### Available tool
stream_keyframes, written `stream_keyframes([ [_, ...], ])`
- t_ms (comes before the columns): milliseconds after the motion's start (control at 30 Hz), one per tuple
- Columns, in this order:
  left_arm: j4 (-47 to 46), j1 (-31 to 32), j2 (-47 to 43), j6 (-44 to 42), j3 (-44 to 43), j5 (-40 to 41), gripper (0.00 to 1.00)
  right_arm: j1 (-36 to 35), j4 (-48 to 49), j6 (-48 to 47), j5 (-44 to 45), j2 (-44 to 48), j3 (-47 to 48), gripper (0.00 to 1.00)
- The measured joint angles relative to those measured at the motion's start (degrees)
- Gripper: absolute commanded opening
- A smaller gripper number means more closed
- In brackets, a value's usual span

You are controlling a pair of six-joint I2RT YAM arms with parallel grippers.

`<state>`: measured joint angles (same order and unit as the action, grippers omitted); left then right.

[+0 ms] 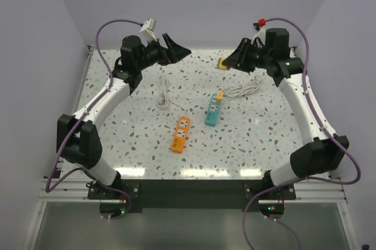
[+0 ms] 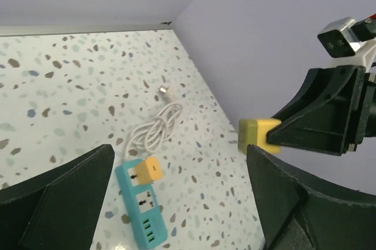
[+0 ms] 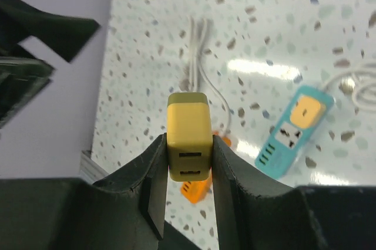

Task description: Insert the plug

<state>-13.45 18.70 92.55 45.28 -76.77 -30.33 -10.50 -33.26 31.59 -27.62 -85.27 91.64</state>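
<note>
My right gripper (image 1: 230, 63) is shut on the small yellow-tan plug (image 1: 222, 63) and holds it in the air over the far right of the table. In the right wrist view the plug (image 3: 188, 135) sits squeezed between both fingers, USB ports toward the camera. In the left wrist view the plug (image 2: 258, 135) shows its two prongs pointing left. My left gripper (image 1: 178, 51) is open and empty, raised at the far left, facing the right gripper. A teal power strip (image 1: 212, 111) lies mid-table with a yellow-orange adapter (image 1: 218, 94) seated in its far socket.
An orange power strip (image 1: 181, 134) lies left of the teal one. A white cable (image 1: 163, 94) lies at the left and a coiled white cable (image 1: 244, 88) at the right, near the teal strip's far end. Walls close the table's back and sides.
</note>
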Motion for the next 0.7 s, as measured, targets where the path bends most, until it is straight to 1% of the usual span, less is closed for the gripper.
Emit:
stream_keyframes([
  [33,2.5,0.1,-0.2,-2.1,-0.8,0.8,1.0,-0.5,-2.4,-0.5,1.3,-0.8,0.0,0.0],
  [167,12.5,0.2,-0.3,-11.0,-2.5,4.0,1.0,-5.9,-12.6,-1.9,9.0,-6.3,0.0,0.0],
  [300,19.5,0.2,-0.3,-16.2,-2.5,5.5,1.0,-9.5,-20.3,-2.1,14.4,-10.8,0.0,0.0],
  [433,23.1,0.2,-0.3,-19.5,-2.5,5.6,1.0,-10.5,-23.3,-1.6,17.3,-11.9,-0.7,0.0],
  [700,25.2,0.2,-0.3,-21.9,-2.5,4.5,1.0,-11.4,-23.8,0.9,21.0,-13.2,-2.0,0.0],
])
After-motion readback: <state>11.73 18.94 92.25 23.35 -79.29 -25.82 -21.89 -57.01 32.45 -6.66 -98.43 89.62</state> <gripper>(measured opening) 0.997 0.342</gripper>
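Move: The right hand already holds a yellow plug. The free socket of the blue strip lies roughly 30 cm below it, about 3 cm farther out and 5 cm to its left. The inserted plug sits some 5 cm beyond that socket and 2 cm to its right. The white cable coil is about 12 cm ahead of the right hand and 8 cm to its right, on the table. From the left hand, the free socket is about 14 cm right, 5 cm back and 30 cm down. The right hand swings the gripped plug down towards the blue strip, sinking about 18 cm, fast at first and then easing off, and drawing back about 5 cm while the wrist tips over by some 40 degrees so that the fingers and plug point mostly down, the grip unchanged. The left hand, empty and still wide open, sinks about 8 cm and shifts slightly left, its left side rolling up, and stays clear of the strips. ##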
